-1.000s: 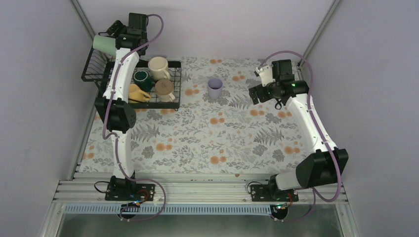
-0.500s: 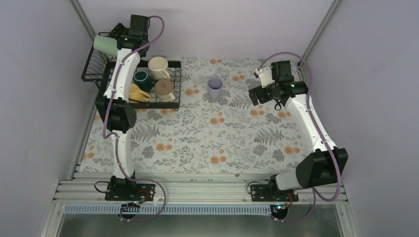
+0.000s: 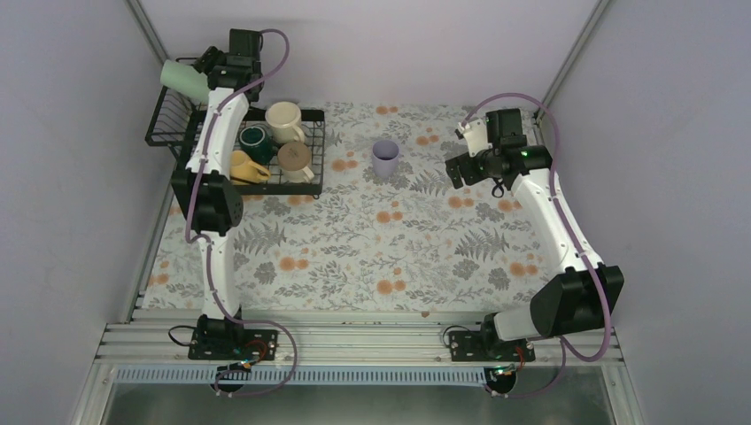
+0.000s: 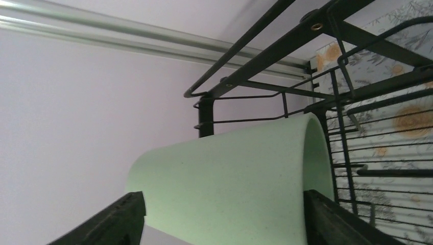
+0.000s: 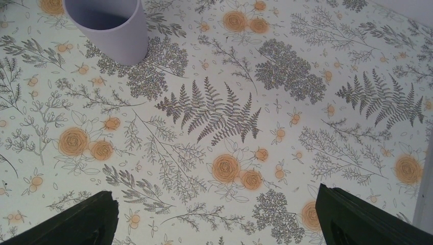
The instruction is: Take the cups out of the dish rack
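Note:
The black wire dish rack (image 3: 305, 175) stands at the table's far left. Its flat tray holds a cream mug (image 3: 284, 121), a dark teal mug (image 3: 256, 140), a beige mug (image 3: 293, 159) and a yellow mug (image 3: 245, 168). Over the raised basket tier (image 3: 163, 124) my left gripper (image 3: 200, 69) is closing on a mint-green cup (image 3: 182, 79), lying sideways. In the left wrist view that cup (image 4: 230, 173) fills the gap between both fingers, with rack wires (image 4: 357, 127) behind. A lavender cup (image 3: 385, 159) stands upright on the table. My right gripper (image 3: 456, 168) hangs open to its right, above bare cloth (image 5: 217, 214).
The floral tablecloth (image 3: 372, 248) covers the table. Pale walls stand close behind and left of the rack, with a metal corner post (image 4: 153, 38) just past the basket. In the right wrist view the lavender cup (image 5: 110, 28) sits at the top left.
The left jaws have narrowed onto the mint-green cup, and the cup has shifted slightly up and left, tilting over the basket. The right arm has barely moved.

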You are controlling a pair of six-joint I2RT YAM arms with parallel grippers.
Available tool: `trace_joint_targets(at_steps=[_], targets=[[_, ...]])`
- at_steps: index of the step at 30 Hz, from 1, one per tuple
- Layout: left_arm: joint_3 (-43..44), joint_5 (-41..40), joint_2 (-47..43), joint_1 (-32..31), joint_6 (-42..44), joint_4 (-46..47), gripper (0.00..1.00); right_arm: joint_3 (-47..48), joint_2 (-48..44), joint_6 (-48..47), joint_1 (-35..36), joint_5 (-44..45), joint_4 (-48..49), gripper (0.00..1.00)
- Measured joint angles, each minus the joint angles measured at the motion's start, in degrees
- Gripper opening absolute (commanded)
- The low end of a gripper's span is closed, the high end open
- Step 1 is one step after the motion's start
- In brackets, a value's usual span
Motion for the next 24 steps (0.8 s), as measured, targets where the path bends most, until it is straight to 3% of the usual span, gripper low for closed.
trace_joint_targets(at_steps=[14, 24], targets=[[-2.7, -0.3, 0.5, -0.1, 0.3, 1.9, 0.19, -0.9, -0.6, 0.0, 0.1, -0.1, 0.0, 1.00], [-4.6, -2.3, -2.6, -0.6, 1.7, 5.9, 0.05, -1.1, -1.0, 0.0, 0.3, -0.1, 0.0, 1.00]])
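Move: The green cup lies on its side on the rack's upper tier, mouth to the right; the left hand's open fingers already straddle its rim, with the cup's middle about 4 cm to the left, 3 cm back and 3 cm below. On the lower tier, roughly 19 cm below, the cream mug is some 14 cm right and 10 cm back, the dark green mug 8 cm right and 14 cm back. From the right hand the green cup lies about 16 cm ahead, 54 cm left and a little higher. The left hand sinks about 2 cm with one finger inside the green cup's mouth and the other outside, closing steadily until the two pinch the cup's wall at the rim. With the fingers nearly shut on that thin wall, it turns round and rises about 3 cm from its lowest point, keeping the pinch and hardly shifting sideways as the wrist tips very slightly up. ##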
